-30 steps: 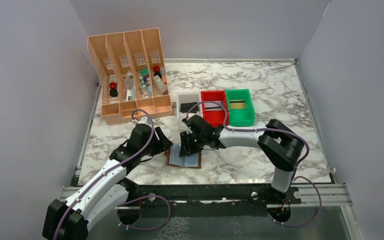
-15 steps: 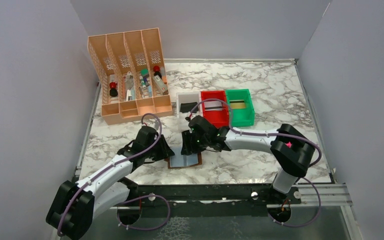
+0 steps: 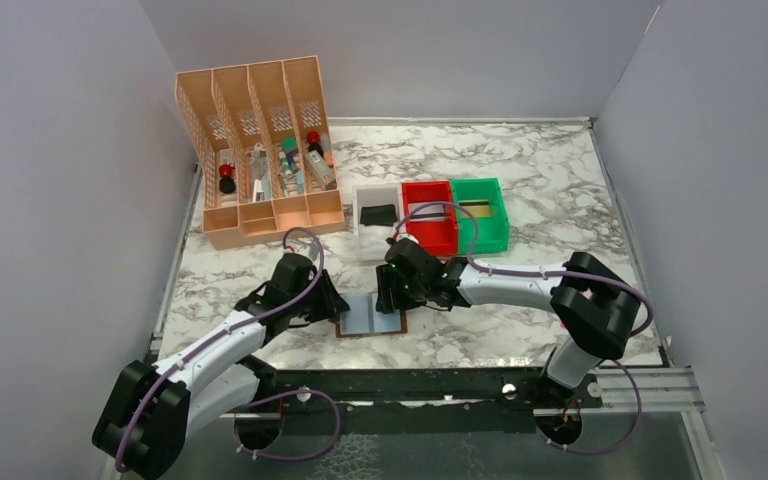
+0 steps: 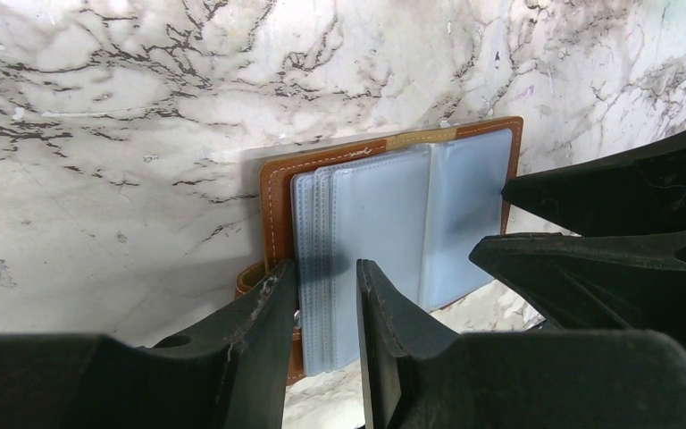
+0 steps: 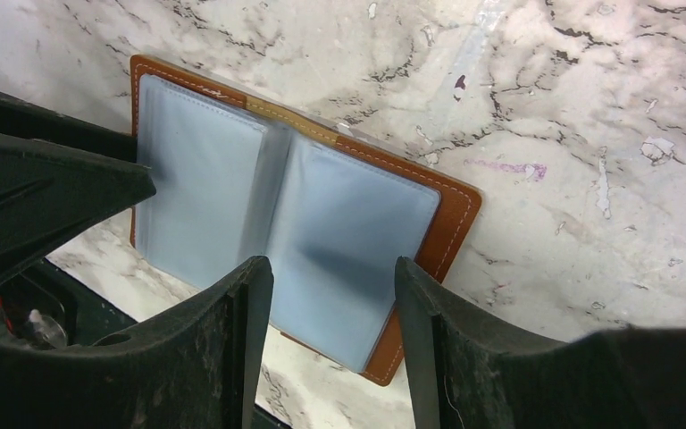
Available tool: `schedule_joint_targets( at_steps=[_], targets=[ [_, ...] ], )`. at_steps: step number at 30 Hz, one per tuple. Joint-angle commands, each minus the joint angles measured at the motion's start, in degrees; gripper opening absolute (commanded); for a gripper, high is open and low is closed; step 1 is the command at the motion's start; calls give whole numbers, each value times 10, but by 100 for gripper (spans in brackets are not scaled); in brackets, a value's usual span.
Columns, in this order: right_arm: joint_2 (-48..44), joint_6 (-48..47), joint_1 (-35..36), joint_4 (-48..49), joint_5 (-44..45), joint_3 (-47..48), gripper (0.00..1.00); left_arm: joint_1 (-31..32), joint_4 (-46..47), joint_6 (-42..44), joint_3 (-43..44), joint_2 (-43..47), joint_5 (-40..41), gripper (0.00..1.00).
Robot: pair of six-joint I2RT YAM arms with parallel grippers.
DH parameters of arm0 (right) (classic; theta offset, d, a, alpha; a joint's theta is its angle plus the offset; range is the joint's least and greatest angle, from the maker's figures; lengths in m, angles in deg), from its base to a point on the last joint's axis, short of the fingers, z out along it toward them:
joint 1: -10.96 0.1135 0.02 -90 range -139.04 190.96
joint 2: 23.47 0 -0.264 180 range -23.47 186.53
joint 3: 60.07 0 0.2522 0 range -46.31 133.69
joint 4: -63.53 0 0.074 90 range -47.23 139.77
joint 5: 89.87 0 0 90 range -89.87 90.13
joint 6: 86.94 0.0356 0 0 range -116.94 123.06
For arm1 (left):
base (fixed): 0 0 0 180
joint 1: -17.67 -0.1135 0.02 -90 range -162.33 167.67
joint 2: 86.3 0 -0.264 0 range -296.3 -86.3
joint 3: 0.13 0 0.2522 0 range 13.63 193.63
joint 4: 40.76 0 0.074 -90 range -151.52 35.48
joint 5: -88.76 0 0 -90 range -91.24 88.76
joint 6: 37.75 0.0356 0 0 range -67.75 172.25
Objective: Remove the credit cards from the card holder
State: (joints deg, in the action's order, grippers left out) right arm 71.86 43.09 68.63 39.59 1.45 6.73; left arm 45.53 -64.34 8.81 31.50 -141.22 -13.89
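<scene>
The brown card holder [image 3: 372,316] lies open and flat on the marble near the front edge, grey-blue sleeves up [image 4: 393,214] [image 5: 295,214]. Whether the sleeves hold credit cards I cannot tell. My left gripper [image 3: 331,306] [image 4: 326,268] is low over the holder's left edge. Its jaws stand a narrow gap apart, with the stacked sleeve edges showing through the gap. My right gripper [image 3: 392,294] [image 5: 332,264] hovers open over the right half with nothing between its fingers. Each wrist view shows the other gripper's black fingers [image 4: 607,188] [image 5: 54,192] across the holder.
Behind the holder stand a white bin [image 3: 376,200], a red bin [image 3: 430,235] and a green bin [image 3: 482,235], each with a flat card-like thing inside. A peach four-slot organizer [image 3: 260,150] with small items stands at the back left. The table's black front rail [image 3: 410,385] lies just in front of the grippers.
The left gripper moved in to the holder's left edge and narrowed its jaws. The right gripper shifted right and opened wider. The sleeves that stood lifted now lie flat.
</scene>
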Motion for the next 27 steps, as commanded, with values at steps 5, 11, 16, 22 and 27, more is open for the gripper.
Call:
schedule_joint_targets(
  at_steps=[5,11,16,22,27],
  targets=[
    [9,15,3,-42,55,7,59,0,20,9,-2,-8,-17,34],
    [4,6,2,-15,28,-2,57,0,23,8,-2,-10,-19,34],
    [22,0,2,44,-58,-6,40,1,24,10,3,-13,-21,34],
    [11,3,2,73,-84,-10,22,1,28,9,0,-14,-24,34],
    [-4,5,3,74,-83,-11,8,1,33,6,-2,-13,-28,34]
  ],
)
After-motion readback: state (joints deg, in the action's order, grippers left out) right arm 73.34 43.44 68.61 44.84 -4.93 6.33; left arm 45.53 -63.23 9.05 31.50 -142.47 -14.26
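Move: Under the right hand's open fingers lies the card holder's right-hand sleeve, its middle about 1 cm to the left and 1 cm below, neither ahead nor back. The left-hand sleeve is level with it, some 8 cm left of the right hand, and the white bin stands roughly 18 cm ahead and 3 cm to the left. From the left hand, already at the holder's left side, the right-hand sleeve is about 9 cm to the right, straight across, 1 cm down. Dipping just over 1 cm to the right and slightly down around the sleeve's outer edge, the right hand then sweeps about 3 cm left and 1 cm back towards the left hand while its fingers close nearly shut, pinching the sleeve; it rises about 1 cm at the end and tilts some 10 degrees. The left hand stays put, its fingers still part-open at the holder's left sleeves. ##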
